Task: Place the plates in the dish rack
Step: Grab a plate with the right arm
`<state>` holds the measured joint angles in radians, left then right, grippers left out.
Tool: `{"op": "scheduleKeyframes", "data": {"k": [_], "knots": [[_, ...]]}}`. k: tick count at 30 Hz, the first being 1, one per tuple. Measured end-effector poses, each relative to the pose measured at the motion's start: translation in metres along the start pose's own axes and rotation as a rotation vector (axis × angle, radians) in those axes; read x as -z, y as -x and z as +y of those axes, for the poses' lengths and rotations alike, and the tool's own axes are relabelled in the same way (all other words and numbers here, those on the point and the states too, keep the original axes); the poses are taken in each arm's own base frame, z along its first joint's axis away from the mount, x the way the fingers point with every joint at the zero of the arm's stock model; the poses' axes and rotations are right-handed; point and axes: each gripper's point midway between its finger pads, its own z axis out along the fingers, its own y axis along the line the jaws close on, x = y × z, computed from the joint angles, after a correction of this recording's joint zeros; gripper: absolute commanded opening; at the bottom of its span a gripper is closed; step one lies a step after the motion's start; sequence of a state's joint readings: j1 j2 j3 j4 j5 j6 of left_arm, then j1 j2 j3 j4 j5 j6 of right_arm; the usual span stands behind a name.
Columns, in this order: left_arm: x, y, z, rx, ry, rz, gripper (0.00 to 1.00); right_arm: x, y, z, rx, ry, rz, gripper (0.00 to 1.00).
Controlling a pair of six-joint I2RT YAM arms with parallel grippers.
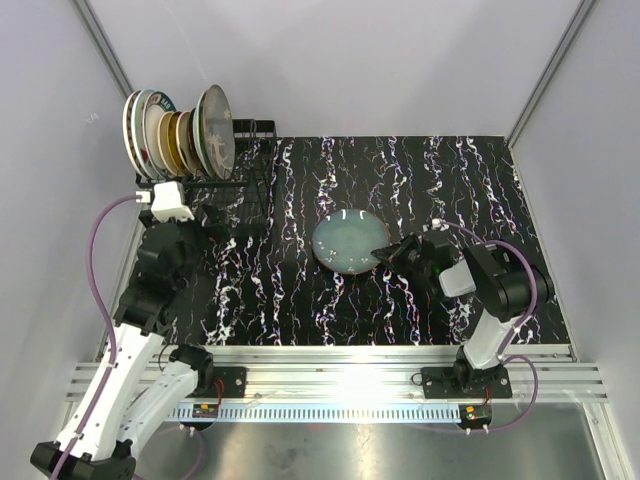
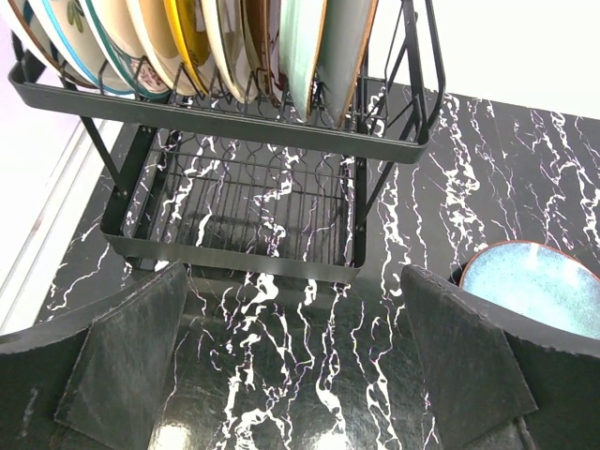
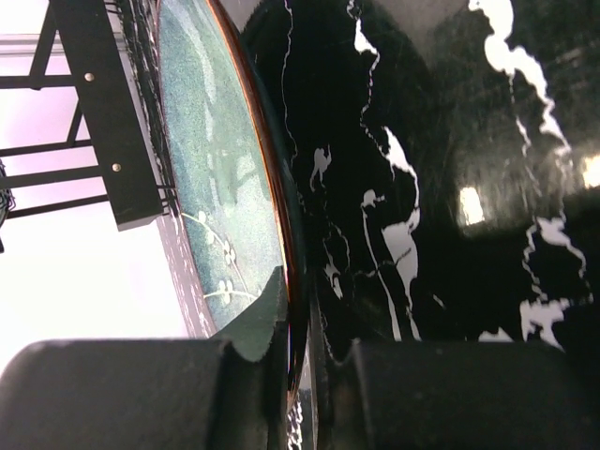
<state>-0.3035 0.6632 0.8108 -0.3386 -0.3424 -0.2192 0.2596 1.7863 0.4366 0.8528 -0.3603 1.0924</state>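
A teal plate (image 1: 348, 243) with a brown rim and small white flower sprigs lies on the black marbled table, right of centre. My right gripper (image 1: 385, 252) is at its right edge, one finger over the rim and one under it, shut on the plate (image 3: 216, 169). The dish rack (image 1: 255, 160) stands at the back left, and several plates (image 1: 180, 130) stand upright in its top tier. My left gripper (image 1: 205, 222) hovers just in front of the rack (image 2: 234, 127), wide open and empty (image 2: 291, 366). The teal plate (image 2: 534, 286) shows at that view's right edge.
White walls close in the table on the left, back and right. The rack's lower tier (image 2: 244, 202) holds nothing. An aluminium rail (image 1: 340, 375) carrying both arm bases runs along the near edge.
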Motion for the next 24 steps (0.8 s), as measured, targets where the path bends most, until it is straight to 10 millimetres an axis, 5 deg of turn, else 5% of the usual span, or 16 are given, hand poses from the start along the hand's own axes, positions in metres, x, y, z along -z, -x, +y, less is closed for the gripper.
{"op": "scheduleKeyframes", "data": {"k": [16,24], "knots": [[-0.010,-0.028,-0.035,0.007,-0.148,0.120,0.99,0.028,-0.014,0.008,-0.032,-0.036,0.049,0.00],[-0.012,-0.041,-0.054,0.003,-0.235,0.178,0.99,0.054,-0.023,0.038,-0.009,0.068,0.079,0.00]]}}
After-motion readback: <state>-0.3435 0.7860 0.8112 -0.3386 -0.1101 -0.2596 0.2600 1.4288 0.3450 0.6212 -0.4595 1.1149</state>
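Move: The right fingers already hold the plate by its rim; its middle lies about 7 cm farther ahead and 8 cm to the left of that hand, roughly at the same height. The dish rack stands some 43 cm left of the right hand and 22 cm ahead, its middle around 12 cm higher. From the empty left hand, the plate is about 32 cm to the right, 13 cm ahead and 26 cm below. Keeping its pinch on the rim, the right hand draws the plate back and slightly up at first, then raises it ever faster, about 5 cm up and nearly as far back in all. Meanwhile the left hand, fingers wide open, comes some 6 cm right and 3 cm down towards the plate, swinging clockwise about 15 degrees and tipping a little down. ##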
